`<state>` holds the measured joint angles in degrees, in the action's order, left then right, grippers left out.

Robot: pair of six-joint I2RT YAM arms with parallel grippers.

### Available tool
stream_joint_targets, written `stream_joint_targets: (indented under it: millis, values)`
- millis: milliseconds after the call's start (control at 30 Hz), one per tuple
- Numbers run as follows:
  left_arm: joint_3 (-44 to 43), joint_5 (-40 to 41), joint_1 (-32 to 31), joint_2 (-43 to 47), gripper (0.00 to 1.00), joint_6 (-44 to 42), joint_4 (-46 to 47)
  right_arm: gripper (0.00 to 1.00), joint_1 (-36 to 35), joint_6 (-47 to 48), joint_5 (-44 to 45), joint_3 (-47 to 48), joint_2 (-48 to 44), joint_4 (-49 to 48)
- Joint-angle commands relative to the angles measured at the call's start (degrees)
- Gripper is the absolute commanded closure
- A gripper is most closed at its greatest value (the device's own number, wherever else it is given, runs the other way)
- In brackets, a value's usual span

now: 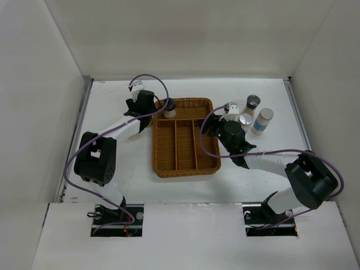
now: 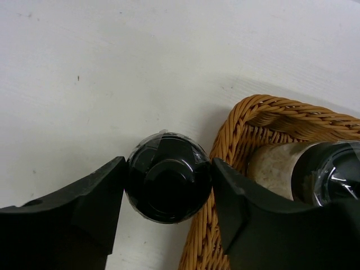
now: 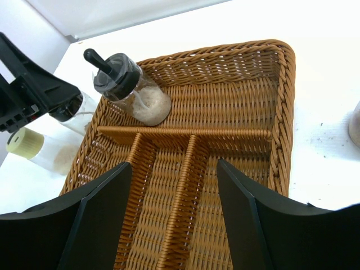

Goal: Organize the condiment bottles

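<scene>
My left gripper (image 2: 167,169) is shut on a black-capped condiment bottle (image 2: 167,179) that stands on the table just outside the far left corner of the wicker tray (image 2: 236,135); both fingers touch its cap. From above, that gripper (image 1: 154,107) hides the bottle. A second dark-capped bottle (image 3: 126,84) stands in the tray's far cross compartment (image 1: 170,108). A yellow-capped bottle (image 3: 25,142) stands on the table left of the tray. My right gripper (image 3: 174,185) hangs open over the tray's long compartments (image 1: 209,128), with nothing between its fingers.
To the right of the tray (image 1: 183,135) stand a dark-capped bottle (image 1: 252,102), a silver-capped one (image 1: 246,120) and a blue-banded one (image 1: 262,121). White walls enclose the table on three sides. A purple cable loops over the tray's right side (image 1: 203,135).
</scene>
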<state>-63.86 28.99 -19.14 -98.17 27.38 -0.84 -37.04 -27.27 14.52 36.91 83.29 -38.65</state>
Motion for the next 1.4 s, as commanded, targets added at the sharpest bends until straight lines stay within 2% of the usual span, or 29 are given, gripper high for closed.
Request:
stream_joint_targets:
  millis: [0,133,333,500,633,733,1033,1367]
  values:
    - [-1.5,1.1,0.2,1.9,0.57,-0.5,0.9,0.31,0.3,-0.2,-0.3,0.2,-0.5,-3.9]
    - [-0.9,1.1,0.1,7.3,0.65,0.5,1.4,0.31,0.3,-0.2,-0.2,0.1,-0.7,-4.1]
    - [-1.7,3.3,-3.0,20.9,0.65,-0.3,2.2,0.31,0.3,-0.2,0.1,0.1,-0.8,-4.1]
    - [-6.4,2.5,-10.2,25.0,0.65,-1.5,1.0,0.32,0.3,-0.7,0.7,-0.6,-1.5,-4.7]
    - [-12.3,1.4,-16.7,19.5,0.65,-2.2,0.3,0.32,1.0,-0.9,3.5,-1.6,-2.2,-5.2]
    - [-15.5,1.3,-19.2,13.8,0.65,-2.5,1.4,0.32,2.0,-1.6,7.0,-2.6,-3.7,-4.8]
    - [-22.4,0.3,-21.0,-1.1,0.65,-2.8,2.6,0.32,5.3,-4.5,8.3,-5.1,-5.9,-5.3]
    - [-21.6,0.5,-19.9,-9.1,0.64,-4.5,5.6,0.31,5.2,-4.7,7.7,-5.0,-5.9,-5.3]
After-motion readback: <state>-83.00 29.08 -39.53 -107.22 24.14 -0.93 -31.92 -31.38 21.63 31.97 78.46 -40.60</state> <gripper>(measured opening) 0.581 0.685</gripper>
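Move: The left gripper already grips a black-capped bottle just outside the basket's left wall. The free right part of the far compartment lies about 20 cm to its right, level ahead and some 5 cm lower. The basket bottle stands about 11 cm right on the way there; the pink-capped bottle is about 36 cm right, beyond the basket, and the yellow-capped bottle 8 cm back and 5 cm left. From the right hand, that free spot is about 10 cm ahead, 8 cm left and 11 cm down. Keep the cap pinched and raise the left gripper about 25 cm, easing back slightly, then carry the bottle right across the basket's left wall, past the basket bottle, and lower it towards the free part of the far compartment, ending 20 cm to the right. Turn the wrist some 20 degrees clockwise, tipping the fingers up during the lift and mostly back down. Meanwhile shift the open right gripper about 6 cm right, turning it slightly clockwise. ##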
